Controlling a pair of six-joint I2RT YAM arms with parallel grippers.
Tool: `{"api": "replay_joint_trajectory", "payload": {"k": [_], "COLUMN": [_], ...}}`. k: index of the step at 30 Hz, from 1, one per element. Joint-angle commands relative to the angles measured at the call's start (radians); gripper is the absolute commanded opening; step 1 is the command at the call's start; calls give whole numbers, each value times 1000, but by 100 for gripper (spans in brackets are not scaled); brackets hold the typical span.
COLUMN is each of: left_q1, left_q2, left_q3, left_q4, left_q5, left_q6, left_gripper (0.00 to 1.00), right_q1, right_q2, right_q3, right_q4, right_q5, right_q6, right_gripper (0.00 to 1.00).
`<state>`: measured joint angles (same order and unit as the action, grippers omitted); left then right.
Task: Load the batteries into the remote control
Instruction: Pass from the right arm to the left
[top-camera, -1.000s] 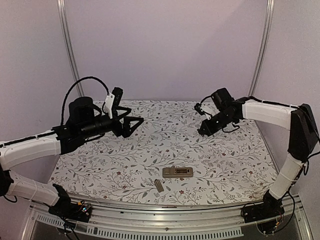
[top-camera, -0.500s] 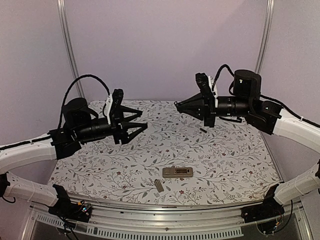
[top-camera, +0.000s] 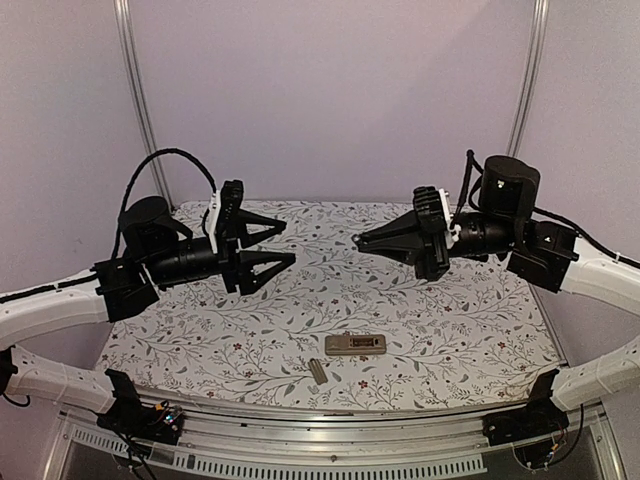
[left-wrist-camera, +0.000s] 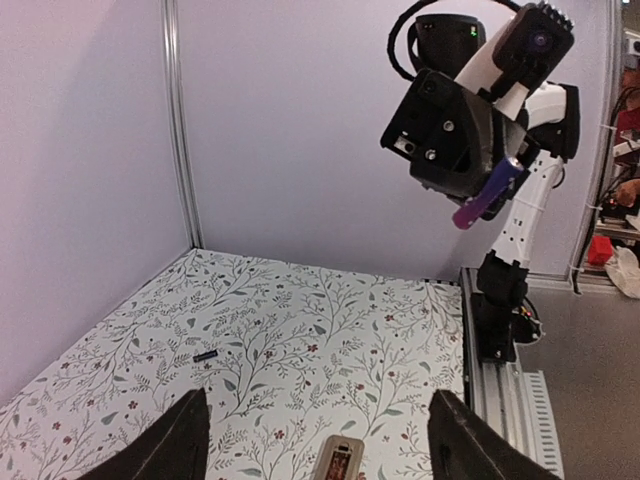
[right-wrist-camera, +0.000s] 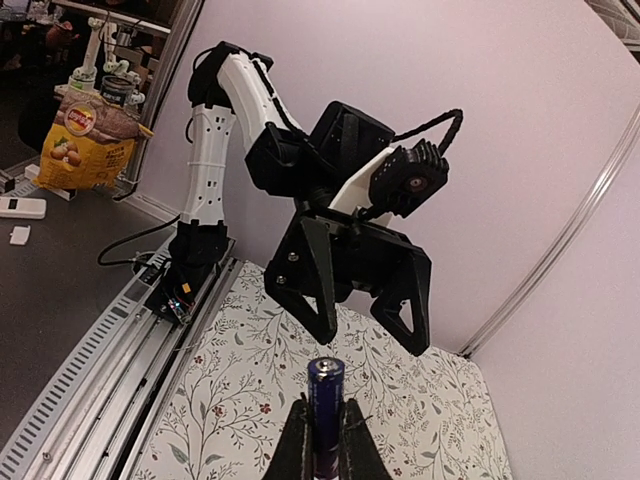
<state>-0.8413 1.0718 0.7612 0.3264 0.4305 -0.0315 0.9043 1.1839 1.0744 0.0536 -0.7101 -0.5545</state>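
My right gripper (right-wrist-camera: 325, 404) is shut on a dark blue battery (right-wrist-camera: 325, 378) that sticks out past its fingertips. It hangs in the air above the table's middle (top-camera: 360, 240), pointing left. My left gripper (top-camera: 287, 241) faces it a short way off, open and empty. In the left wrist view the held battery (left-wrist-camera: 486, 196) shows purple. A second battery (left-wrist-camera: 205, 355) lies on the floral table, towards the back. The remote control (top-camera: 355, 345) lies near the front edge with its tan-grey back up, below the right gripper's fingertips.
A small tan-grey cover piece (top-camera: 318, 372) lies just left of and in front of the remote. The floral table (top-camera: 200, 330) ends in a metal rail (top-camera: 330, 462) at the front, and pale walls close the back and sides.
The right arm has lifted from the back right of the table and swung round to point at the left gripper. The left gripper's jaws have narrowed a little and it has shifted slightly.
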Motion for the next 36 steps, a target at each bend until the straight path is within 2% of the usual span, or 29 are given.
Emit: {"api": "replay_joint_trajectory", "payload": {"k": [1, 4, 11, 25, 36], "left_q1": [-13, -15, -15, -15, -15], "left_q2": [-11, -4, 10, 42, 51], "left_q3": [1, 2, -18, -24, -32], "left_q4": [-14, -16, 12, 26, 57], "left_q5": [-18, -21, -31, -19, -11], "left_q6": [4, 1, -4, -6, -34], "left_gripper": [75, 76, 77, 78, 78], "right_q1": [13, 12, 12, 12, 12], "right_q2": [-25, 8, 50, 74, 71], "right_q3": [-17, 67, 198, 278, 265], "right_q4": [0, -78, -217, -251, -163], "right_q5": [6, 85, 151, 125, 119], "right_q6": [31, 174, 392, 526, 599], "right_gripper": [0, 0, 0, 0, 0]}}
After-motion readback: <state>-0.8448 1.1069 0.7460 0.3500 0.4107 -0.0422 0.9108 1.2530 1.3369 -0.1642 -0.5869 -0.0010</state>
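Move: The right hand already holds the battery in its fingertips. The left hand's open fingers, where it is headed, lie roughly 12 cm to its left, 5 cm ahead and 5 cm lower. Counted from the right hand, the remote control is about 6 cm ahead, 1 cm right and 37 cm down; the battery cover some 8 cm left, level fore-and-aft. From the left hand, the held battery lies about 12 cm right, 5 cm back and 5 cm up. Upward, about 5 cm, with a smaller shift forward of some 2 cm, the right hand carries the battery while hardly closing sideways on the left gripper. Its wrist rolls about 30 degrees around the leftward-pointing fingers, forward side tipping down, to bring the slanting battery upright; the fingers keep their pinch. The left hand waits open, sinking barely over a centimetre. ##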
